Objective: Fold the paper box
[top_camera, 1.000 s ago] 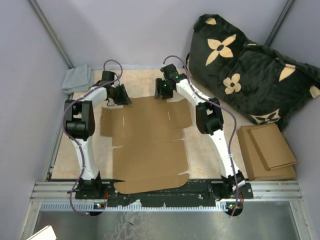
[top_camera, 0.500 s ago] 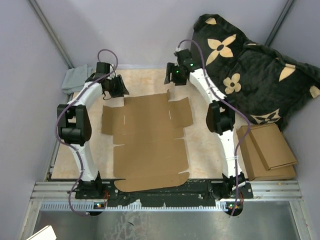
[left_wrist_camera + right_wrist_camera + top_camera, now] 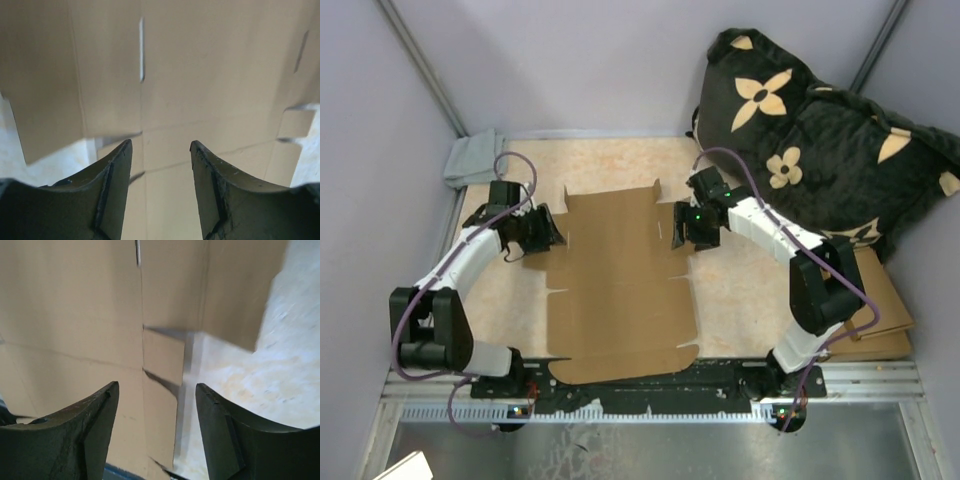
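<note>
The paper box (image 3: 620, 290) is a brown die-cut sheet lying mostly flat in the middle of the table, its rounded front tab reaching the near rail. My left gripper (image 3: 545, 232) is at its far left side flap and my right gripper (image 3: 682, 225) at its far right side flap. In the left wrist view the left gripper (image 3: 160, 142) is open over the sheet (image 3: 210, 75), with the left flap (image 3: 45, 90) tilted up off the table. The right gripper (image 3: 157, 385) is open above the sheet's right edge, where the right flap (image 3: 235, 285) also hangs raised. Neither holds anything.
A black cushion with tan flowers (image 3: 820, 130) fills the back right. Stacked thicker cardboard pieces (image 3: 875, 310) lie at the right under the right arm's elbow. A grey cloth (image 3: 472, 160) sits at the back left corner. A metal rail (image 3: 650, 385) runs along the near edge.
Both arms have swung back from the sheet's far edge and risen over its two side flaps. Both sets of jaws have widened. The side flaps now look lifted.
</note>
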`<state>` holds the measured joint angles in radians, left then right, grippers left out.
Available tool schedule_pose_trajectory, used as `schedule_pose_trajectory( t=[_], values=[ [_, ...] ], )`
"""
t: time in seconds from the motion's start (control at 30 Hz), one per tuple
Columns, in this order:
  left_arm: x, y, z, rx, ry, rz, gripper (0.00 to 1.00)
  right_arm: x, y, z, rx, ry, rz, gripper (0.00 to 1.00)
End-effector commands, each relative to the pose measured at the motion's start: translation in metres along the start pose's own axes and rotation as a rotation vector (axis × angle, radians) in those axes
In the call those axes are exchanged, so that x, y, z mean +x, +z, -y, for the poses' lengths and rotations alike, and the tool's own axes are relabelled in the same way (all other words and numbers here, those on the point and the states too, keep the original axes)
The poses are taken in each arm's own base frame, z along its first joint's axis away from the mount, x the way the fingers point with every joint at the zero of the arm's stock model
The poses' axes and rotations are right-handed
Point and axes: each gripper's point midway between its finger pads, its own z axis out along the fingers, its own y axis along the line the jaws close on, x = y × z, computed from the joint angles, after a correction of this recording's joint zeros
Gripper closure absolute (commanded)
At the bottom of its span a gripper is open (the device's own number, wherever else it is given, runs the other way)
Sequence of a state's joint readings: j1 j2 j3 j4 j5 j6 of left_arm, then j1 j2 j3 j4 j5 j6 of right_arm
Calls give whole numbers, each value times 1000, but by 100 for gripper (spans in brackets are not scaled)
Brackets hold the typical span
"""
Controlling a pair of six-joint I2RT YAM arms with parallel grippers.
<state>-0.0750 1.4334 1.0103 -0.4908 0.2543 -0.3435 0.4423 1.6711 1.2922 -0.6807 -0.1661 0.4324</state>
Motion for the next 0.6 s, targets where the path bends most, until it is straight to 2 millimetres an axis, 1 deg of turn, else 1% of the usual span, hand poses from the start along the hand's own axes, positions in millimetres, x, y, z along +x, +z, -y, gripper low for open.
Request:
schedule_pose_trajectory(
  t=[0.0,0.1,0.27,0.33,0.47,0.57],
  values=[
    [34,-13,-11,-26,-28,-51,43,14,-7,-25,-60,7,44,36],
    [41,-17,-17,-52,-27,-53,43,26,3,-18,-40,56,24,37],
    [45,-22,-25,-93,-20,-53,43,28,15,-9,5,64,22,38],
    [48,-21,-31,-120,-27,-60,43,28,21,-6,15,55,12,38],
    [58,-15,-39,-144,-29,-88,43,37,43,-4,7,40,-39,40],
    [60,-13,-39,-141,-38,-93,43,40,53,-1,11,38,-57,41]
  ],
)
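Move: The left side tab, the small piece between two notches, lies about 5 cm back, 1 cm left and 10 cm below the left hand. The left side flap is some 5 cm ahead and 3 cm left; the upright left corner tab is 16 cm ahead, 3 cm right. From the right hand, the right side tab is about 3 cm back, 2 cm left, 10 cm below; the right side flap 8 cm ahead, 1 cm left; the upright right corner tab 20 cm ahead, 10 cm left. Back and down, both open hands come in over the flat sheet towards its side tabs. The left draws back roughly 5 cm, mostly early, sinking about 3 and easing left; the right sinks more, some 5 to 6 cm, going back early and then creeping about 1 cm forward again. Both wrists tip slightly further down, and neither hand touches the cardboard. ##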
